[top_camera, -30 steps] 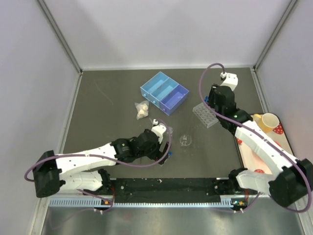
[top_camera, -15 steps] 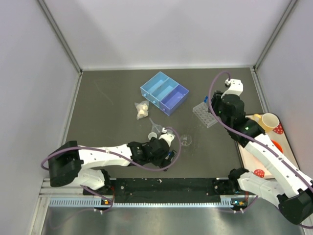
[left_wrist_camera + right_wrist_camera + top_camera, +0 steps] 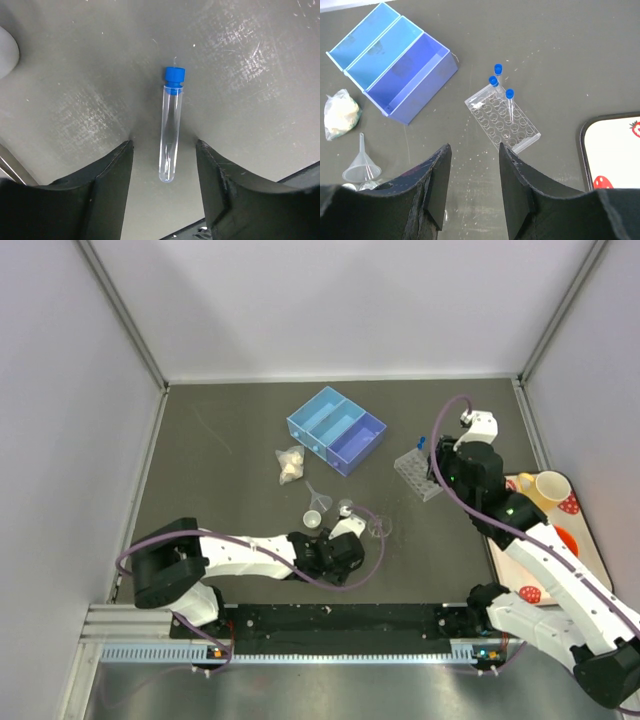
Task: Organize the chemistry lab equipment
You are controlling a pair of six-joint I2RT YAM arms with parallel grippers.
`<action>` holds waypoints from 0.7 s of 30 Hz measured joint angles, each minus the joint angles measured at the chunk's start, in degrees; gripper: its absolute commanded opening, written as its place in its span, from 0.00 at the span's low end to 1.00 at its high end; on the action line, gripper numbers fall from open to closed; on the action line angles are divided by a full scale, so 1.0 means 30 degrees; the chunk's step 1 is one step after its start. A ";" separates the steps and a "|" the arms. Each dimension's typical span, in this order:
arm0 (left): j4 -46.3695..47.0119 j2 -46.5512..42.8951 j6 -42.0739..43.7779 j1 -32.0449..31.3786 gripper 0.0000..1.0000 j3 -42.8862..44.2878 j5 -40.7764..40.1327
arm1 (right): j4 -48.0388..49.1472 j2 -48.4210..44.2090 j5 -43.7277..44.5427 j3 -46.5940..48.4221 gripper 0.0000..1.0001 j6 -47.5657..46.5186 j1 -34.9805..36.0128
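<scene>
A clear test tube with a blue cap lies flat on the dark table. My left gripper straddles its lower half, open, with a gap on each side of the tube. In the top view the left gripper sits low near the front edge. The clear holed tube rack holds three blue-capped tubes at its far end. My right gripper hovers open just short of the rack, holding nothing. A small funnel, tiny beakers and a round dish sit mid-table.
A blue divided box stands at the back with a small bag to its left. The strawberry-patterned tray at the right edge carries a yellow mug and an orange bowl. Grey walls enclose the table.
My left arm has swung right and down over the lying tube, and its jaws have narrowed around it. My right arm has drawn back slightly from the rack.
</scene>
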 measured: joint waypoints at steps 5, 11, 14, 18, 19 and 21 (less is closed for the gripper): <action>-0.0284 0.0211 -0.0379 -0.0357 0.37 0.0277 -0.0255 | -0.0182 -0.0335 -0.0044 -0.0168 0.42 -0.0007 0.0015; -0.0561 0.0248 -0.0809 -0.0736 0.04 0.0299 -0.0648 | -0.0233 -0.0401 -0.0321 -0.0255 0.41 0.0022 0.0022; -0.0743 0.0248 -0.1049 -0.0903 0.00 0.0328 -0.0933 | -0.0233 -0.0444 -0.0386 -0.0262 0.41 0.0029 0.0029; -0.1588 0.0117 -0.1158 -0.1093 0.00 0.0444 -0.1151 | -0.0379 -0.0590 -0.0503 -0.0277 0.42 0.0029 0.0029; -0.1931 -0.0109 -0.1086 -0.1122 0.00 0.0444 -0.1107 | -0.0452 -0.0663 -0.0583 -0.0277 0.42 0.0029 0.0029; -0.2637 -0.1027 -0.0940 -0.1137 0.00 0.0466 -0.0750 | -0.0707 -0.0794 -0.0998 -0.0270 0.42 0.0022 0.0029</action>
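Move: The blue-capped tube lies practically between the left hand's open fingers, its middle about 1 cm ahead and 1 cm to the right, cap pointing forward-right. From that hand, the white cup stands some 10 cm ahead and 6 cm left, the glass jar about 12 cm ahead and 2 cm right, and the beaker roughly 8 cm ahead and 10 cm right. From the right hand the tube lies about 15 cm back, 21 cm left and 22 cm below. The blue-capped tube is pinched on its lower part, well behind the cap, as the left fingers close from over half open to nearly shut, the hand easing back about 1 cm close to the table. Once the fingers are shut, the hand starts upward and a little back and left, rising about 1.5 cm with the tube still pointing cap-forward. ##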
